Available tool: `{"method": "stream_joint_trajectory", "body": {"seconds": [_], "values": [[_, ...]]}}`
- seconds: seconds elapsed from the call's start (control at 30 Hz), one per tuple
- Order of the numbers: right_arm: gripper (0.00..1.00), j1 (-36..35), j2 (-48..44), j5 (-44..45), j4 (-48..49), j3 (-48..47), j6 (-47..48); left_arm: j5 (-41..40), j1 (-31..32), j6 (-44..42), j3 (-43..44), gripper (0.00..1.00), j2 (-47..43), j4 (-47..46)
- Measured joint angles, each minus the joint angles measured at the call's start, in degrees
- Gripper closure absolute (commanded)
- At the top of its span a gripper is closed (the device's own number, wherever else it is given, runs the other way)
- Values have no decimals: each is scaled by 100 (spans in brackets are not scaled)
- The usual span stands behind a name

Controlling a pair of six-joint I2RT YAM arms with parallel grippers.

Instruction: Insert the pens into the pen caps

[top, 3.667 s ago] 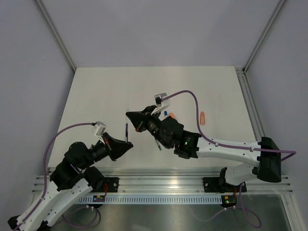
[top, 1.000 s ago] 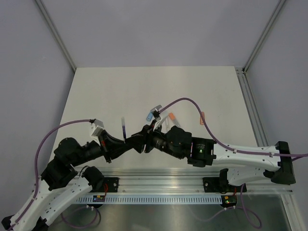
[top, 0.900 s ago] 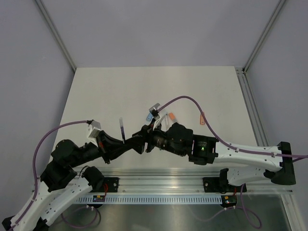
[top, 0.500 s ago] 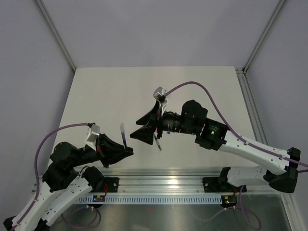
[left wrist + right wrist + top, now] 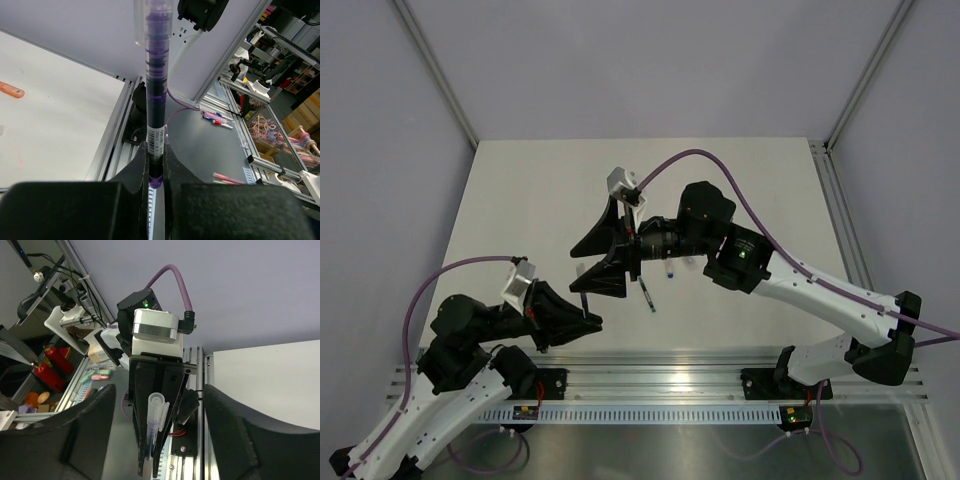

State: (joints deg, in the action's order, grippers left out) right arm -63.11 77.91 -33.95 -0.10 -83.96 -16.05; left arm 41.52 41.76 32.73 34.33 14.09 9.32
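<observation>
My left gripper is shut on a purple pen and holds it upright off the table. The pen carries a clear cap on its top end. My right gripper is wide open and empty, just beyond the capped end. In the right wrist view its fingers stand far apart either side of the left gripper's capped pen. A thin dark green-tipped pen lies on the table below the right arm. Other pens and caps are hidden under that arm.
An orange piece lies on the white table. A small light blue piece peeks out beside the right arm. Metal rails run along the near edge. Grey walls enclose the table.
A second ago my right gripper was against the pen tip at the left gripper. It has since opened wide and drawn back up and to the left. The left gripper still holds the pen.
</observation>
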Motion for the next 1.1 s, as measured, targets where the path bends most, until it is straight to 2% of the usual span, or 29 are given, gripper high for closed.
{"method": "stream_joint_trajectory", "body": {"seconds": [0.07,0.2,0.3,0.33,0.4,0.43,0.47,0.67,0.77,0.93,1.1], "values": [[35,0,61,-81,42,-2,-15,15,0,22,0,100,7,-37],[59,0,157,-232,133,-2,-94,35,0,39,-9,100,61,-140],[70,0,210,-323,201,-2,-168,37,0,39,-9,100,105,-162],[79,0,216,-337,212,-2,-177,37,0,39,-9,100,116,-164],[87,0,223,-367,245,-2,-214,50,0,37,-9,100,131,-181],[97,2,223,-374,251,0,-236,55,0,37,-9,100,136,-195],[100,2,223,-374,280,15,-260,55,2,37,-9,100,140,-201],[100,2,107,-284,629,369,-350,28,2,15,-9,100,140,-57],[100,-66,-81,48,778,688,-337,11,4,7,-7,100,149,85],[100,-553,-516,1318,1178,1322,-173,76,39,-129,138,100,280,363],[100,-970,-789,2487,2199,2229,-345,146,61,-337,393,100,435,855]]}}
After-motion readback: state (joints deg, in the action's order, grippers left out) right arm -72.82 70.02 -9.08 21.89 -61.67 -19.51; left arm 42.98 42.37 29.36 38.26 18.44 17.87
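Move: The clear cap, already on the upright pen that the left gripper holds near its foot, is between the open right fingers, about 1 cm left and 1 cm back of that hand's point. From the left hand, the cap is some 10 cm straight up. Far below on the table, about 40 cm down from the right hand, the black-green pen lies roughly 10 cm ahead and 11 cm right, and the blue-tipped pen 17 cm ahead and 16 cm right. Close the wide-open right fingers from both sides onto the clear cap while easing that hand about 1 cm left. Then, keeping the pinch, take it some 3 cm down and 1 cm back to the right, turning clockwise about 20 degrees and tipping its fingertips slightly up, to press the cap on. Keep the left grip on the pen and let that hand sink about 1.5 cm. ##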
